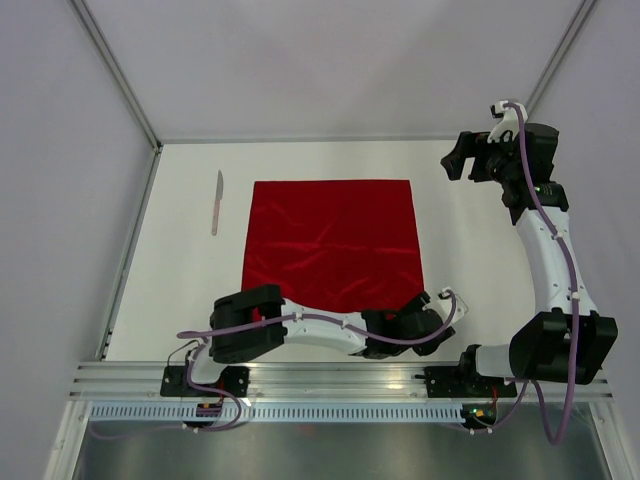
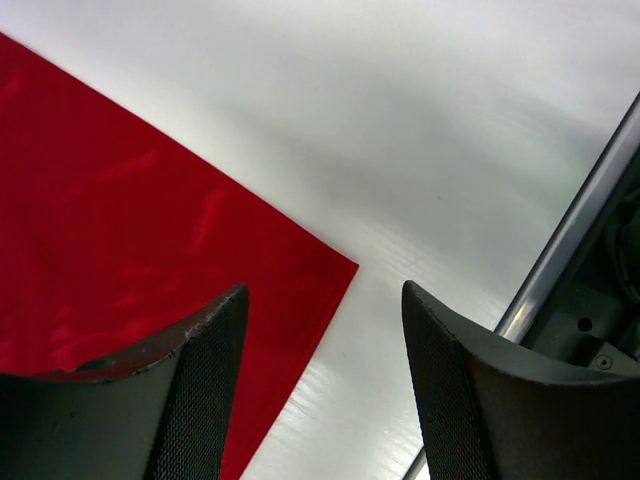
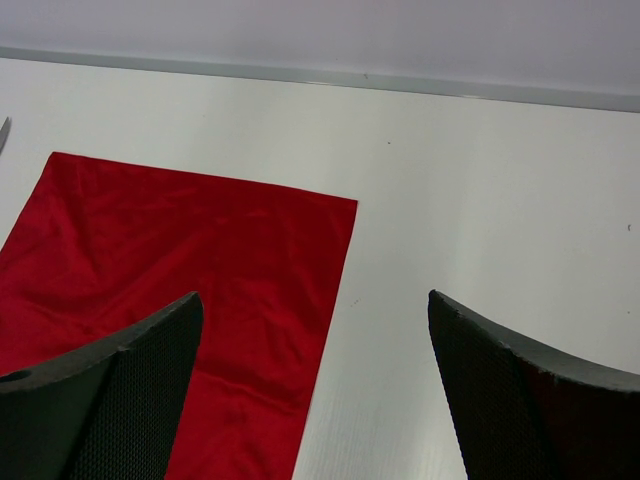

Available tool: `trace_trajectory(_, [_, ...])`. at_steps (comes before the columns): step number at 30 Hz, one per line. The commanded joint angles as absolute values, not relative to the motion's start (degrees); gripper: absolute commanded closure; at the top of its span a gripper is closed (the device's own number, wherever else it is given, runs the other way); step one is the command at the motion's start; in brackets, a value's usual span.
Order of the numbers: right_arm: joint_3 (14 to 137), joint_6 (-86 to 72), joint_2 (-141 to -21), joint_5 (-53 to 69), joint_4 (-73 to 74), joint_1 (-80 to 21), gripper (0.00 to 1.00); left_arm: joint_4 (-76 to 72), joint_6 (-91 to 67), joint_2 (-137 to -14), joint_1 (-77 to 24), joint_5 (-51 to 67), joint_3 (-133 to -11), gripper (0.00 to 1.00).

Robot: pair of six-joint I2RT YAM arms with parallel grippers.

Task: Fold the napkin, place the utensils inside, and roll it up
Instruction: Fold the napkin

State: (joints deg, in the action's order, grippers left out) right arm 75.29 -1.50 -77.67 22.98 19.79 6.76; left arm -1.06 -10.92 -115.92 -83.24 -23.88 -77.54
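Observation:
The deep-red napkin [image 1: 333, 245] lies flat and unfolded in the middle of the white table, with fine creases. One utensil shows, a knife [image 1: 216, 202], lying apart from the cloth to its left. My left gripper [image 1: 430, 298] is low at the napkin's near right corner. In the left wrist view that corner of the napkin [image 2: 150, 230] pokes into the gap of the left gripper [image 2: 325, 290], which is open and holds nothing. My right gripper [image 1: 458, 160] hangs raised at the back right. The right wrist view has the right gripper [image 3: 315, 296] open above the napkin's [image 3: 180, 240] right edge.
A metal rail [image 1: 340, 375] runs along the table's near edge, close to the left gripper, and it also shows in the left wrist view as the rail [image 2: 575, 235]. White walls with frame posts [image 1: 115, 75] close in the left, back and right sides.

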Motion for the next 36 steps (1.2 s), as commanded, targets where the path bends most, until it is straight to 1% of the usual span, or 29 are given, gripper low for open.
trace_trajectory(1, [75.3, -1.9, -76.9, 21.7, 20.0, 7.0, 0.02, -2.4, -13.0, -118.8, -83.7, -24.5, -79.5, 0.33])
trace_trajectory(12, [75.0, -2.0, -77.4, 22.5, 19.8, 7.0, 0.02, -4.0, -11.3, -122.6, -83.8, -27.7, -80.9, 0.36])
trace_trajectory(21, [74.8, -2.0, -77.2, 22.7, 20.0, 7.0, 0.02, -4.0, -11.2, -124.5, -83.8, -27.9, -80.8, 0.46])
trace_trajectory(22, [74.7, -2.1, -77.2, 22.8, 20.0, 7.0, 0.02, -4.0, -11.2, -124.5, -83.8, -27.9, -80.8, 0.49])
trace_trajectory(24, [74.7, -2.0, -77.3, 22.9, 20.1, 7.0, 0.02, -4.0, -11.4, -124.8, -83.8, -27.9, -80.6, 0.52])
trace_trajectory(25, [74.7, -2.1, -77.3, 22.9, 20.1, 7.0, 0.02, -4.0, -11.4, -124.9, -83.8, -27.9, -80.3, 0.57])
trace_trajectory(27, [74.6, -2.0, -77.3, 22.9, 20.1, 7.0, 0.02, -4.0, -11.5, -124.9, -83.8, -27.9, -80.2, 0.60])
trace_trajectory(29, [74.7, -2.1, -77.3, 22.9, 20.1, 7.1, 0.02, -4.0, -11.4, -124.9, -83.8, -27.9, -80.2, 0.67])
trace_trajectory(32, [74.7, -2.0, -77.3, 23.1, 20.2, 7.0, 0.02, -4.0, -11.1, -124.6, -83.8, -27.5, -80.2, 0.73])
trace_trajectory(33, [74.6, -2.1, -77.3, 23.1, 20.1, 7.0, 0.02, -4.0, -10.8, -124.6, -83.8, -27.4, -80.2, 0.78])
trace_trajectory(36, [74.7, -2.0, -77.3, 23.3, 20.1, 7.0, 0.02, -4.0, -10.4, -124.1, -83.8, -26.7, -80.4, 0.85])
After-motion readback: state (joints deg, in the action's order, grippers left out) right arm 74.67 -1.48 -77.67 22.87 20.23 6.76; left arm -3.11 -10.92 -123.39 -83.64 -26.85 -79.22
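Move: The napkin's near right corner lies almost directly beneath the left hand's open fingers, about 6 cm below and roughly 1 cm ahead and 1 cm to the right. The napkin's middle is some 23 cm ahead and 22 cm to the left of that hand, and the table's near edge about 7 cm behind it. From the right hand, the same corner is some 28 cm back, 10 cm to the left and 28 cm down. The napkin's near right corner is what the left hand drops onto, straight down by about 5 cm with the wrist barely tilting. Near the table it stops sinking, and then, staying almost in place, its part-open fingers close most of the way and pinch the very tip of the cloth. ##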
